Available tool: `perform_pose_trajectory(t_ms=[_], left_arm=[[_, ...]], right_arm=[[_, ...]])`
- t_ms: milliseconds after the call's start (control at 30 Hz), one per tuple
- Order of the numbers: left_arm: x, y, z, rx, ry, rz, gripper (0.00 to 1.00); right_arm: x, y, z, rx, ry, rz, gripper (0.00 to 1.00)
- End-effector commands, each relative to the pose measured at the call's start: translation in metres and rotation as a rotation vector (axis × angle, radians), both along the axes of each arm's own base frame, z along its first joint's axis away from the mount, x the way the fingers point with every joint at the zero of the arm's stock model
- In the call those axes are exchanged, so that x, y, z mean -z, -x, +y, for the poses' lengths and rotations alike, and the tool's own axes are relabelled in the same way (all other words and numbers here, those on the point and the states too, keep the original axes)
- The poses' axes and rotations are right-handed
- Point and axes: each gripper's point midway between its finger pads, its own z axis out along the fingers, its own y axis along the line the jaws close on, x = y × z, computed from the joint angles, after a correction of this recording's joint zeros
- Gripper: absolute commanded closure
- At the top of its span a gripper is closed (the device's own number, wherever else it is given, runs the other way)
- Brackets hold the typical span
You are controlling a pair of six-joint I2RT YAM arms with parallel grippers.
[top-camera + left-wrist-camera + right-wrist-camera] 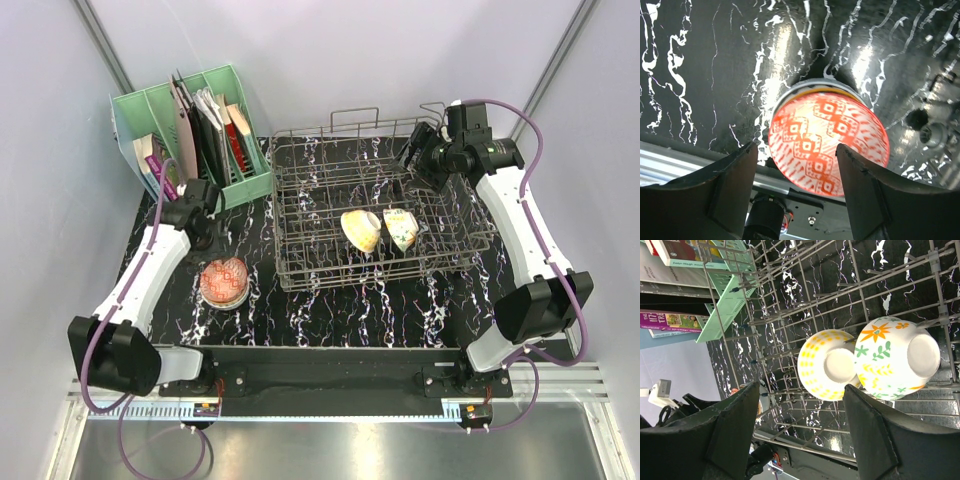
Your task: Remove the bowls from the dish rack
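The grey wire dish rack (310, 215) stands mid-table. On edge in its front part are a yellow-dotted bowl (360, 230) (827, 365) and a floral bowl (400, 228) (897, 357). A red-pink patterned bowl (223, 282) (827, 150) lies upside down on the table left of the rack, on top of another bowl whose pale rim (815, 84) shows. My left gripper (208, 240) (796, 150) hangs just above it, open, holding nothing. Open and empty too, my right gripper (415, 158) (801, 390) hovers over the rack's back right corner.
A green plastic file holder (190, 130) (725, 305) with books stands at the back left, close to the rack's left side. The table top (350, 310) is black marble-patterned. Grey walls close in behind and at both sides.
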Motion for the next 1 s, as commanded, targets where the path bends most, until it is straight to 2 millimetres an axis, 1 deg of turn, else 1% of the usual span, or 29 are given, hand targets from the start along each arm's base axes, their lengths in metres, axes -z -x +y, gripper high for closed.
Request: perform_pose_trajectory(t_ms=[0,100,200,333,400,467,600,667,800,967], left_arm=[[0.008,-0.011,0.007,-0.007,0.027,-0.028,0.31],[0.019,-0.012,0.015,-0.028,0.037,0.003,0.32],[0.028,-0.015,0.015,-0.031,0.07,0.022,0.32],[0.035,-0.019,0.013,-0.027,0.088,0.026,0.35],[0.04,-0.017,0.013,-0.034,0.084,0.042,0.37],[0.047,-0.015,0.013,-0.036,0.086,0.06,0.42],[0.05,-0.012,0.011,-0.046,0.098,0.055,0.54],[0.053,-0.009,0.01,-0.041,0.104,0.065,0.64],[0.058,-0.003,0.011,-0.042,0.097,0.083,0.66],[0.05,-0.002,0.017,-0.052,0.075,0.055,0.75]], right_arm=[[-0.006,-0.005,0.004,-0.022,0.0,-0.043,0.24],[-0.005,-0.006,0.004,-0.022,-0.001,-0.042,0.23],[-0.002,-0.005,0.005,-0.024,0.001,-0.038,0.23],[-0.001,-0.005,0.005,-0.025,0.0,-0.038,0.23],[0.0,-0.005,0.005,-0.024,-0.001,-0.036,0.23],[0.001,-0.005,0.005,-0.022,-0.001,-0.034,0.23],[0.002,-0.005,0.005,-0.02,-0.001,-0.033,0.23],[0.004,-0.006,0.005,-0.019,-0.001,-0.028,0.23],[0.005,-0.007,0.007,-0.02,-0.009,-0.023,0.23],[0.008,-0.009,0.009,-0.025,-0.016,-0.014,0.23]])
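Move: The red-patterned bowl, top of the stack on the counter, has its middle about 4 cm to the right of the left gripper, 3 cm back and some 9 cm below. From that gripper, the dish rack is centred roughly 37 cm to the right and 15 cm ahead, and the green file rack about 25 cm ahead and 2 cm left. From the right hand, the red bowl lies around 38 cm left, 18 cm back and 23 cm lower. Bring the left gripper down about 6 cm onto the left rim of the red bowl, easing some 2 cm to the left early in the descent. Keep the fingers pointing down with only a slight tilt; halfway down start closing them from wide to well under half their starting gap, one finger outside the rim and one inside, so they come to the rim from above. ##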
